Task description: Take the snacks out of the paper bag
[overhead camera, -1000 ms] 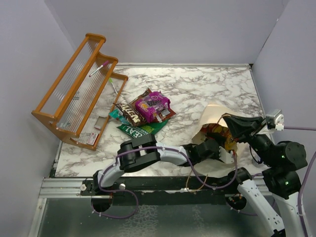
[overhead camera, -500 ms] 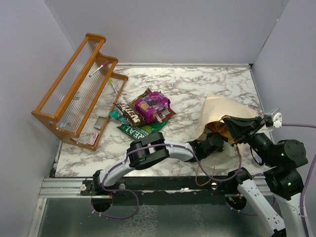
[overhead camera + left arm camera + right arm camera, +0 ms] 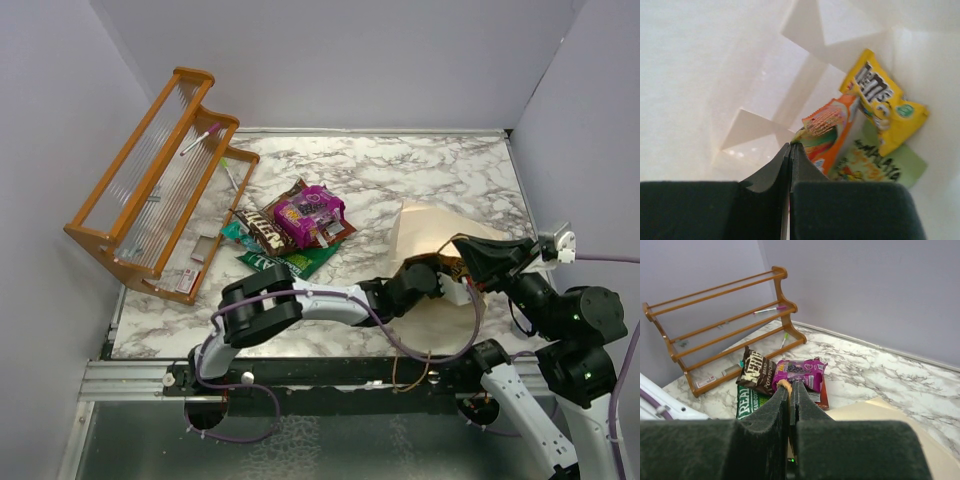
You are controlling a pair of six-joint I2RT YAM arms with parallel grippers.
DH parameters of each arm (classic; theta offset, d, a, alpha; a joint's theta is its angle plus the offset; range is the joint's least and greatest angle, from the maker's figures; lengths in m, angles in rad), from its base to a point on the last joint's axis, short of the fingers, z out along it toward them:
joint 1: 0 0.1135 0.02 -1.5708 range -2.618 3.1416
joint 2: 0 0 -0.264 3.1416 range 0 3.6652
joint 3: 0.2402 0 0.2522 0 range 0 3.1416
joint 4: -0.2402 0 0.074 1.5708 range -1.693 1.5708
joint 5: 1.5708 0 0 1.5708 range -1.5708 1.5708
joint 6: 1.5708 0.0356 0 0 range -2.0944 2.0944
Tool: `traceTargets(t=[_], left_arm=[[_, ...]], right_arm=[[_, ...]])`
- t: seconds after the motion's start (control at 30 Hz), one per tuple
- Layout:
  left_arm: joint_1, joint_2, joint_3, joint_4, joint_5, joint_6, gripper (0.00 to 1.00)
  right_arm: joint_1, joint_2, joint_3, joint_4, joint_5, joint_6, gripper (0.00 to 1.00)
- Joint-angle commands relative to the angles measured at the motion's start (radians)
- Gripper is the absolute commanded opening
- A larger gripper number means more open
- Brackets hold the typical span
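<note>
The cream paper bag [image 3: 425,235] lies on its side at the right of the table, its mouth toward the arms. My left gripper [image 3: 790,145] is inside it, shut on the corner of a red-orange snack packet [image 3: 830,131]. A yellow packet [image 3: 885,107] and a pale green one [image 3: 875,170] lie beside it in the bag. My right gripper [image 3: 791,387] is shut on the bag's brown cord handle [image 3: 783,385] and holds the mouth up [image 3: 470,258]. A magenta packet [image 3: 312,210], a brown one [image 3: 265,230] and a green bag [image 3: 290,262] lie on the table.
An orange wooden rack [image 3: 150,185] stands tilted at the back left with small items on it. The pile of snacks lies between the rack and the bag. Grey walls close the table at the back and both sides.
My left gripper has pushed deeper into the bag and shut on the red-orange packet. The bag's top has shifted a little to the left. The right gripper has kept its hold.
</note>
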Motion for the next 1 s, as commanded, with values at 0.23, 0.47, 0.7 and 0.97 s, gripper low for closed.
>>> traceTargets(t=[0.23, 0.47, 0.7, 0.97], left_arm=[[-0.073, -0.226, -0.101, -0.039, 0.054, -0.179, 0.00], [-0.171, -0.379, -0.206, -0.019, 0.076, -0.166, 0.00], [-0.215, -0.528, -0.278, -0.026, -0.023, -0.266, 0.00], [-0.215, -0.463, -0.250, -0.069, -0.080, -0.297, 0.00]], right_arm=[[0.000, -0.021, 0.013, 0.029, 0.033, -0.031, 0.02], [0.000, -0.017, 0.010, 0.030, 0.032, -0.028, 0.02], [0.000, -0.020, 0.003, 0.033, 0.042, -0.032, 0.02], [0.000, -0.014, 0.002, 0.043, 0.024, -0.019, 0.02]])
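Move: The left hand is inside the paper bag with its fingers shut on an orange packet. The snack pile it is bound for lies about 35 cm to its left, 9 cm ahead and 9 cm lower. The bag's mouth is some 8 cm back and 8 cm left of the hand; the yellow M&M's packet is roughly 8 cm to its right, level ahead, 5 cm below. From the right hand, the pile is about 18 cm ahead, 28 cm left and 34 cm down. Still pinching the orange packet, the left hand lifts slightly, then draws back about 13 cm while climbing some 12 cm in all, easing 5 cm left, out towards the bag's mouth. The wrist rolls, its left side sinking about 15 degrees, and the fingers dip about 10. The right hand stays put, keeping its pinch on the bag's handle. ##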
